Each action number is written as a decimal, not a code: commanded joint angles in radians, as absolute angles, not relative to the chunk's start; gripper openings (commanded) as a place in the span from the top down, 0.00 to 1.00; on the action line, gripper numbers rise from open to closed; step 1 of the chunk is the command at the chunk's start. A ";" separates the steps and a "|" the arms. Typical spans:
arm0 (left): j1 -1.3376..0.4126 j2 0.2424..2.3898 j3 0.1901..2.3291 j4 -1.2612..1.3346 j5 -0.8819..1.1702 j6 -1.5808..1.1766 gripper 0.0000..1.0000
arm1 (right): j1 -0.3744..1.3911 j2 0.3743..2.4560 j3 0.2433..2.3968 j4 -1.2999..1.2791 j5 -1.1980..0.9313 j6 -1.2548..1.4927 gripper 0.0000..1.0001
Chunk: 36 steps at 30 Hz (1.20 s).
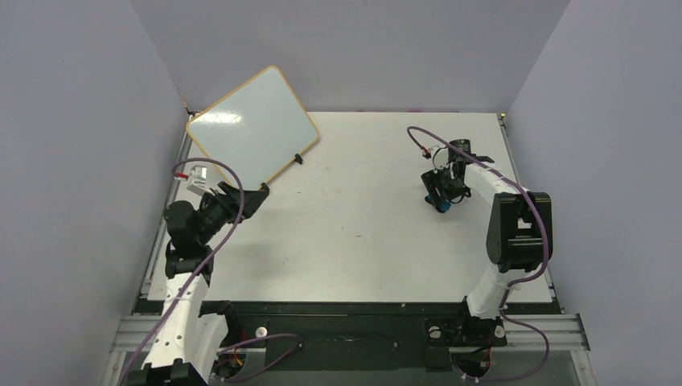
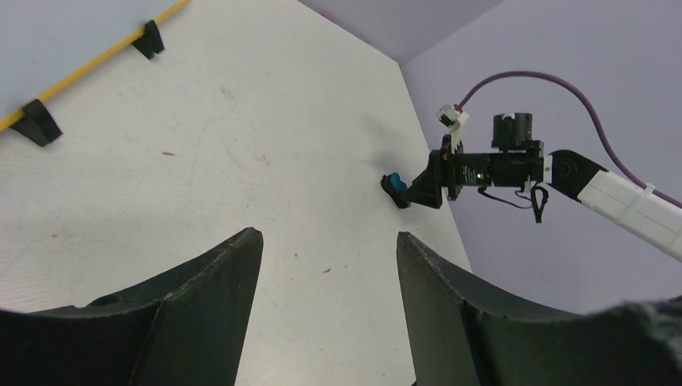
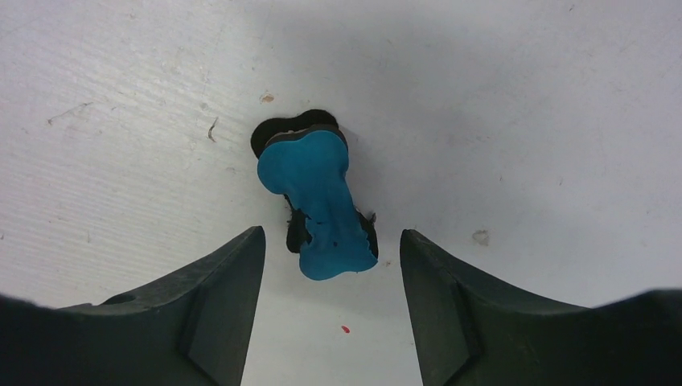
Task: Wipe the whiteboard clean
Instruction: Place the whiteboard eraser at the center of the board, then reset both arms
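The whiteboard leans on a stand at the back left, its white face blank inside a tan-yellow frame. In the left wrist view its face fills the upper left corner. My left gripper hovers by the board's near corner, open with only bare table between the fingers. The blue eraser lies on the table at the right. My right gripper stands open over it, the eraser's near end between the tips with a gap on each side. From above, the right gripper points down at the eraser.
Black stand feet stick out under the board's lower edge onto the white table. Grey walls close in the left, back and right. A small red speck marks the table under the right gripper.
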State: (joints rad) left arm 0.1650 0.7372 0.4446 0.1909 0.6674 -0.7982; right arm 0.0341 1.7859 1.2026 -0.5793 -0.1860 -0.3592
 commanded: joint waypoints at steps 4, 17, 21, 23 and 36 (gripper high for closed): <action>-0.153 0.820 0.481 0.243 0.579 -0.782 0.42 | 0.025 1.685 1.182 -0.595 -0.282 -0.477 0.41; -0.356 0.825 0.754 -0.186 0.206 -0.355 0.38 | -0.064 1.169 1.072 -0.426 -0.467 -0.368 0.37; -0.276 0.730 0.736 -0.163 0.155 -0.371 0.16 | -0.233 1.080 1.034 -0.309 -0.602 -0.065 0.02; -0.192 0.699 0.727 -0.133 0.215 -0.422 0.10 | -0.305 1.086 1.043 -0.347 -0.776 -0.033 0.01; -0.065 0.643 0.792 -0.291 0.303 -0.441 0.08 | -0.313 1.002 1.032 -0.458 -0.654 -0.069 0.00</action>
State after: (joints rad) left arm -0.0700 0.6758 0.7330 -0.2390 0.3115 -0.4656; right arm -0.3195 1.0039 1.0222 -0.4652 -0.6994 -0.1268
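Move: The eraser lies on the table just under your open right fingers, its middle about 1 cm ahead, 1 cm to the left and 2 cm below. From the left hand the same eraser is roughly 9 cm ahead, 52 cm to the right and 21 cm lower; the whiteboard's middle stands some 28 cm ahead of the left hand, 6 cm to its left and 10 cm below. Draw the already open right gripper away from the eraser, easing back and then lifting fast, some 23 cm up and 6 cm back in all; tip the fingers up by about 40 degrees and spread them fully. Meanwhile swing the left gripper right and slightly down, then return it leftward and up to end a little above its start, rolling its left side up and opening wide. ##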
